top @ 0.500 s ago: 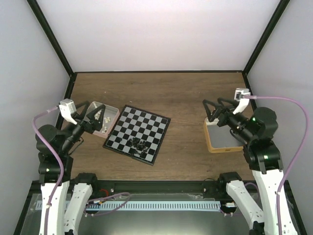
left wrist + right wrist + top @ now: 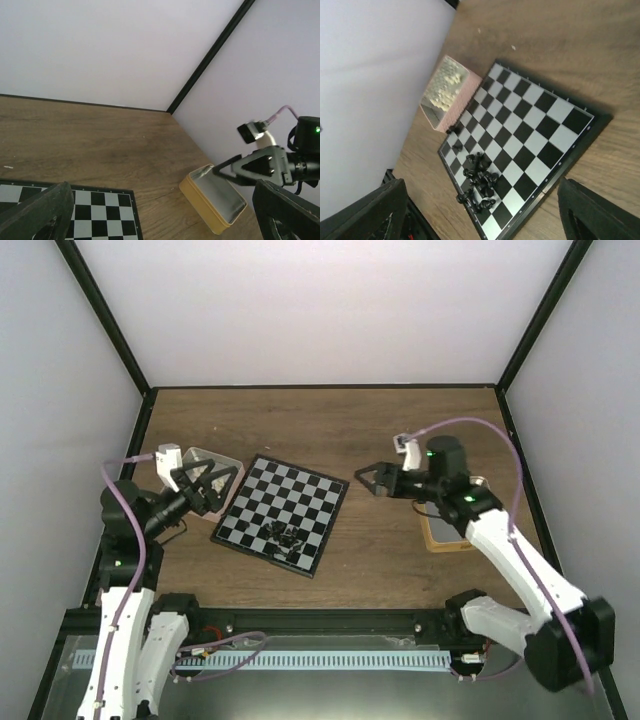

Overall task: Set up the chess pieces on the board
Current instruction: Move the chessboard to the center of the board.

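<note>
The board (image 2: 283, 510) lies left of the table's middle, slightly turned. Several black chess pieces (image 2: 283, 534) lie in a heap on its near edge. In the right wrist view the heap (image 2: 481, 181) sits near the board's (image 2: 530, 125) lower corner, and one stray black piece (image 2: 451, 129) lies beside the pink tin. My left gripper (image 2: 207, 485) hangs open over that tin, just left of the board. My right gripper (image 2: 368, 480) is open and empty, just off the board's right corner. In the left wrist view only a board corner (image 2: 100, 220) shows.
A pink tin (image 2: 214, 480) holding cream-white pieces stands against the board's left side, also seen in the right wrist view (image 2: 451, 94). A tan-rimmed tin (image 2: 440, 532) stands right of the board, partly under my right arm, and looks empty in the left wrist view (image 2: 215, 200).
My right arm has swung left from above the tan tin to the board's right corner. My left gripper has shifted slightly right over the pink tin. The pieces have not moved.
</note>
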You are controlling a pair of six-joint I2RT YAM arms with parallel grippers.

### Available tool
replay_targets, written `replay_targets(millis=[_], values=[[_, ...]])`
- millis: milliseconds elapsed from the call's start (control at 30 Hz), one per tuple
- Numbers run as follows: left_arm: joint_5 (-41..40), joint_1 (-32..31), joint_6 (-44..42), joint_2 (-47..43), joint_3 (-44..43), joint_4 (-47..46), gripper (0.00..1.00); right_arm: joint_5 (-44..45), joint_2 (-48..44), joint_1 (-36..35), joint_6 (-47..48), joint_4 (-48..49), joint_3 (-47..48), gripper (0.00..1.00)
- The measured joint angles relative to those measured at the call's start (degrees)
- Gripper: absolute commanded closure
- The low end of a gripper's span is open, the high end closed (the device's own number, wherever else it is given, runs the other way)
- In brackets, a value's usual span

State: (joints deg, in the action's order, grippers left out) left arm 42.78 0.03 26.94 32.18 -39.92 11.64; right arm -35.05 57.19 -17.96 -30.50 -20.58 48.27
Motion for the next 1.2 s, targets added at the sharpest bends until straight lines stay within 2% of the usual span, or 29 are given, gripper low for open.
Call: replay_targets(millis=[200,367,467,633,767,933,1200], values=[[-2.71,0.09,-0.33,0.72,0.87,-0.57,0.0,12.85,13.53,-14.05,-4.35,3.26,0.13,0.4],[-4.83,0.11,-1.18,0.85,1.55,-0.96,0.0,22.56,24.63,-20.92,-8.35,3.08,0.13,0.46],[-5.73,0.11,-1.62,1.46,1.92,-0.96,0.0,24.55,29.77,-22.45,-9.97,3.21,0.13,0.56],[-6.73,0.11,-1.68,2.86,2.34,-1.14,0.0,25.05,35.32,-23.08,-11.02,3.52,1.73,0.64],[-7.32,0.11,-1.66,3.96,2.67,-1.51,0.0,24.85,37.99,-23.17,-11.15,4.52,3.8,0.69],[-8.04,0.11,-1.64,5.29,3.13,-1.7,0.0,24.83,40.83,-23.26,-11.37,4.85,5.7,0.82],[-8.7,0.11,-1.64,5.6,3.32,-1.68,0.0,27.17,41.75,-23.45,-12.41,3.13,6.78,0.9]])
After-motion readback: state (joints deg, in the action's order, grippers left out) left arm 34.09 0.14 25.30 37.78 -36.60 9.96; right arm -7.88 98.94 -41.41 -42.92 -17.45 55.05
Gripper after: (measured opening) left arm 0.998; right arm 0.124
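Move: The chessboard's middle lies about 21 cm to the right hand's left, 1 cm ahead and 23 cm below; its right edge is much nearer, some 9 cm left. The heap of black pieces on the board sits roughly 21 cm left and 6 cm back, the white-piece box 37 cm left and 6 cm ahead, the yellow tin 18 cm right and about level. From the left hand, the board's middle is some 13 cm right, 4 cm ahead and 31 cm below. The right hand's fingers come to pinch the chessboard's right rim, beside the 6, going from wide open to nearly shut. The hand swoops some 22 cm down and 9 cm left, tipping its fingers steeply down, then creeps about 2 cm forward along the rim as they close. The left hand stays open, sinking and easing forward about 4 cm each, drifting slightly left. ##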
